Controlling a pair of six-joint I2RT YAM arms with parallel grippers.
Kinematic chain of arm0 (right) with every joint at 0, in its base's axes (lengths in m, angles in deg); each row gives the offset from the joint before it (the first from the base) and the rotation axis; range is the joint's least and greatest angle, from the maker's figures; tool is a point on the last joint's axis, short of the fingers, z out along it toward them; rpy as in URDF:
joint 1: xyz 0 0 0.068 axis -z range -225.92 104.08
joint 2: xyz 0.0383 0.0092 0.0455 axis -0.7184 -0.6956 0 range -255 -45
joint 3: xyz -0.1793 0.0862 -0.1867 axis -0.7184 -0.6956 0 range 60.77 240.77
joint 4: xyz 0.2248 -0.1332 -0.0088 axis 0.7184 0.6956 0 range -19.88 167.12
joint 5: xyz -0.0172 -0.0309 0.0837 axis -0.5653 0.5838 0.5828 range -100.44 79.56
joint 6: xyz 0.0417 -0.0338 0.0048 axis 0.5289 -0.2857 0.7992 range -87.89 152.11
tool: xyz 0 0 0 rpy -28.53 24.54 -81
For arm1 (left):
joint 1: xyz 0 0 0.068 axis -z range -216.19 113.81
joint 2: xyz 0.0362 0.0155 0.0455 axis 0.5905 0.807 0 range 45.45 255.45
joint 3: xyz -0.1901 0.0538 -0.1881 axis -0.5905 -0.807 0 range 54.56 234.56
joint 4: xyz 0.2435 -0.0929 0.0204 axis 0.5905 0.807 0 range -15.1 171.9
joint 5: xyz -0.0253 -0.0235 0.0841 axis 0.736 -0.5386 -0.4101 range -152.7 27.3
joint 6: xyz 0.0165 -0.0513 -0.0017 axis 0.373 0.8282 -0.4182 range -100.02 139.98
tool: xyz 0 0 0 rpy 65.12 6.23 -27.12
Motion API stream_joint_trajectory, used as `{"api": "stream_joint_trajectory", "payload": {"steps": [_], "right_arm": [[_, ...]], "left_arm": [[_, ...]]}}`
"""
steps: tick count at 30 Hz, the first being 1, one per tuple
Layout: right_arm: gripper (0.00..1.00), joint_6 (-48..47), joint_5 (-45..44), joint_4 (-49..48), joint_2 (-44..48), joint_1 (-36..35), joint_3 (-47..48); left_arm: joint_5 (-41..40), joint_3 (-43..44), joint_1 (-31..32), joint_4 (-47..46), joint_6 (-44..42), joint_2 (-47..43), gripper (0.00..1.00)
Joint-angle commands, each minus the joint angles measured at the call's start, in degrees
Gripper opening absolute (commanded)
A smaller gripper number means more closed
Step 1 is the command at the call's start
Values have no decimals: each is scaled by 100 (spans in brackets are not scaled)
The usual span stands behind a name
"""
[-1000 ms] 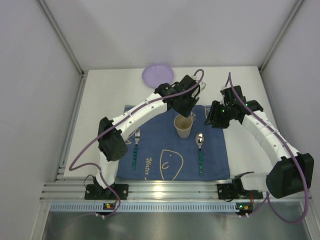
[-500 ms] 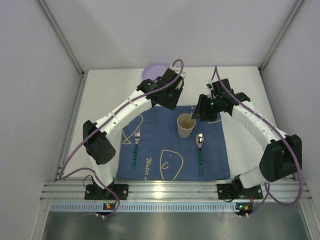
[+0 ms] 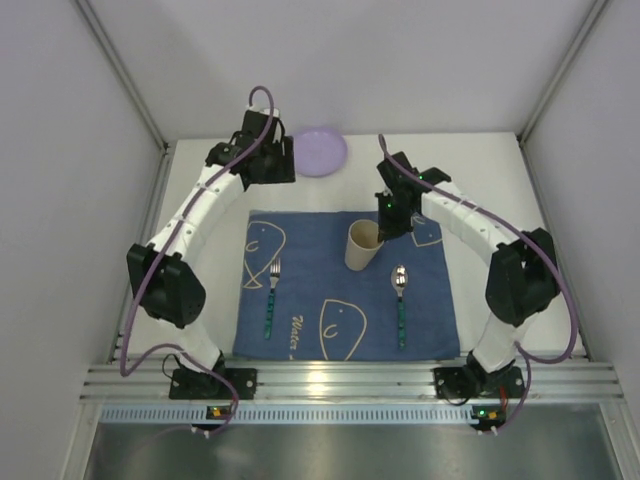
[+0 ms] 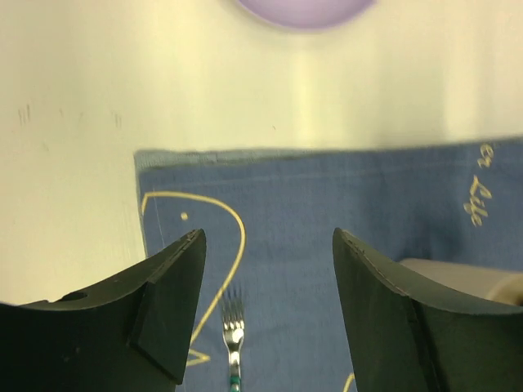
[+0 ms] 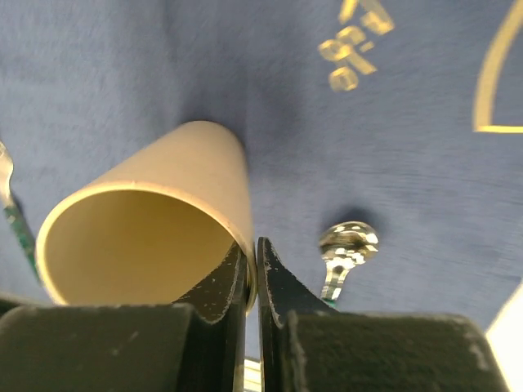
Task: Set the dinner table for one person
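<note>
The white dinner table [image 3: 500, 165] carries a blue cloth mat [image 3: 340, 300]. On the mat are a tan paper cup [image 3: 362, 247], a fork [image 3: 271, 292] on the left and a spoon [image 3: 400, 290] on the right. My right gripper [image 3: 386, 226] is shut on the cup's rim; in the wrist view its jaws [image 5: 252, 249] pinch the cup [image 5: 163, 212] wall, with the spoon [image 5: 347, 245] beyond. My left gripper [image 3: 270, 160] hangs open and empty beside a purple plate [image 3: 320, 150]. Its wrist view shows the gripper [image 4: 268, 237] above the mat [image 4: 343, 196] and fork [image 4: 234, 327].
The plate [image 4: 306, 10] lies on bare table [image 4: 163, 82] behind the mat's far edge. A ribbed aluminium rail [image 3: 350, 380] runs along the near edge, where both arm bases are bolted. White walls close in the left, right and back.
My left gripper opened wider and swung back-left to beside the plate. My right gripper moved in and shut on the cup's rim; the cup now leans slightly.
</note>
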Motion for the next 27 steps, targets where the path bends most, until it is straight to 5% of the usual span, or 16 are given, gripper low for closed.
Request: {"api": "stream_joint_trajectory", "payload": {"steps": [1, 7, 17, 21, 22, 24, 27], "right_arm": [[0, -221, -976, 678, 40, 60, 626], [0, -432, -1706, 1067, 163, 393, 804], [0, -397, -1988, 620, 207, 1149, 294], [0, -459, -1952, 487, 76, 1194, 311], [0, -467, -1926, 461, 49, 1185, 276], [10, -467, -1847, 399, 49, 1185, 144], [38, -467, -1803, 372, 110, 1194, -40]], "left_arm": [[414, 384, -379, -909, -49, 481, 69], [291, 1763, -538, -867, 3, 1948, 68], [397, 1994, -574, -1807, 276, 2608, 70], [300, 2423, -591, -1842, 399, 3030, 75], [239, 2529, -609, -1790, 469, 3109, 84], [299, 2731, -626, -1833, 610, 3364, 87], [326, 2942, -644, -1992, 777, 3672, 97]]}}
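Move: From the left hand the plate lies about 29 cm ahead, 7 cm right and 22 cm down; the fork is some 22 cm back, 4 cm left. The right hand already pinches the cup's right rim, the cup's middle 5 cm left, level fore and aft, 5 cm lower. Its new spot on the placemat is about 4 cm ahead, 8 cm right and 11 cm below; the spoon lies 13 cm back, 3 cm right. Left hand reaches some 18 cm forward and down towards plate, opening; right carries cup 13 cm right, then releases. ##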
